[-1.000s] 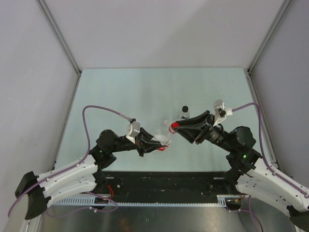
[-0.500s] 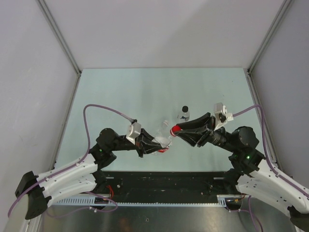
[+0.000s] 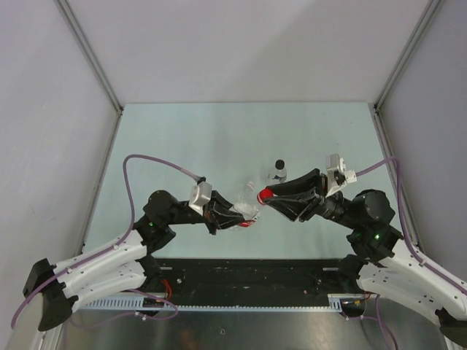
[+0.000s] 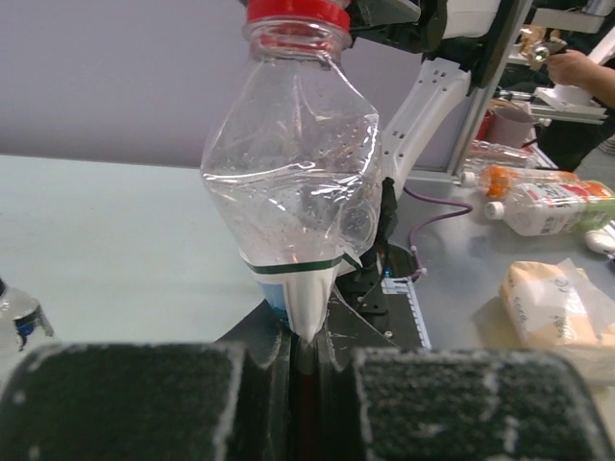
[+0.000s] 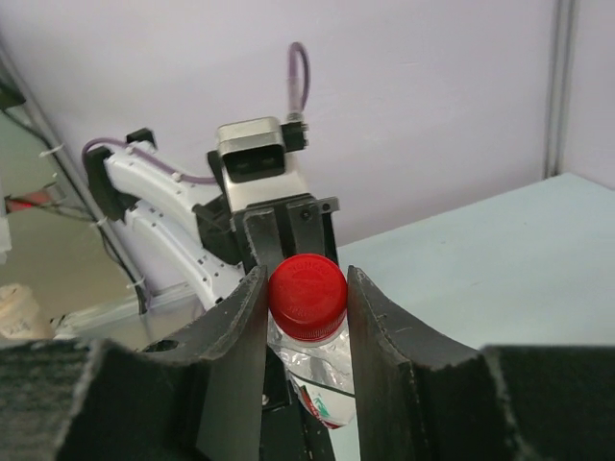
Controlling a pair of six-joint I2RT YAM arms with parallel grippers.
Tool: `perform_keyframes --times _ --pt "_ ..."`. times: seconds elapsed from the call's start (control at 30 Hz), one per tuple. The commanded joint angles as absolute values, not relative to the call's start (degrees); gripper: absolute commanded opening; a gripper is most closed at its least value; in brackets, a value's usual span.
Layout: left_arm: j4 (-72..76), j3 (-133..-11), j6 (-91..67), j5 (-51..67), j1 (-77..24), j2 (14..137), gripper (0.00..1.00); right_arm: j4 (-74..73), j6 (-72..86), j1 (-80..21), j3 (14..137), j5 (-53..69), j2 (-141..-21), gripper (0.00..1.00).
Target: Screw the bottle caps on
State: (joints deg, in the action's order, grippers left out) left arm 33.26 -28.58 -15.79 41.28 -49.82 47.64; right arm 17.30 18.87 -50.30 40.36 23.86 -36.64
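My left gripper (image 3: 232,217) is shut on the lower end of a crumpled clear bottle (image 4: 288,182) with a red-and-white label, squeezing it flat between the pads (image 4: 125,403). The bottle's neck points towards the right arm. My right gripper (image 3: 265,195) is shut on the red cap (image 5: 307,296), which sits on that bottle's neck (image 5: 322,370). The cap also shows in the left wrist view (image 4: 296,12). A second small clear bottle (image 3: 276,173) with a black cap stands on the table just behind the grippers. No white cap or third bottle shows on the table.
The pale green table (image 3: 219,138) is walled by grey panels on three sides. The black rail (image 3: 248,270) runs along the near edge between the arm bases. In the left wrist view, bottles (image 4: 538,206) and a bag (image 4: 557,303) lie on a bench off the table.
The right gripper has turned slightly about the red cap, its wrist shifting a little right and down. The left gripper still holds the bottle in nearly the same place.
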Motion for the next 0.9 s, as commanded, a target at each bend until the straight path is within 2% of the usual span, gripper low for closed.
perform_keyframes --times 0.0,0.4,0.7,0.87 --pt "42.23 -34.16 -11.63 35.53 -50.01 47.56 0.00 2.01 20.63 -52.05 38.71 17.09 -40.89 0.00" --pt "40.53 -35.35 -5.93 31.37 -49.98 52.75 0.00 -5.27 22.93 -55.87 39.71 1.58 -42.89 0.00" --pt "40.39 -35.37 -3.75 23.49 -50.15 55.33 0.00 -11.13 41.10 -61.77 41.75 -21.53 -45.77 0.00" --pt "40.28 -34.68 -0.62 21.07 -50.38 58.40 0.00 -8.12 44.41 -65.38 42.81 -27.44 -48.11 0.00"
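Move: The right pads already pinch the red cap on the neck of a crumpled bottle that the left fingers still clamp near its lower end; from the left hand the cap lies some 3 cm ahead, 7 cm right and 12 cm up. The black-capped bottle stands on the table about 22 cm ahead of the right hand, 5 cm right and 32 cm below; the white-capped bottle lies roughly 14 cm ahead, 10 cm left and 36 cm below. Keeping its pinch on the red cap, the right hand travels forward and down towards the black-capped bottle, about 9 cm out, while swinging clockwise until its fingers point forward-left and nearly level. The left hand, still clamping the lower end, goes with it, forward and down some 7 and 6 cm, and turns about 15 degrees counter-clockwise. ##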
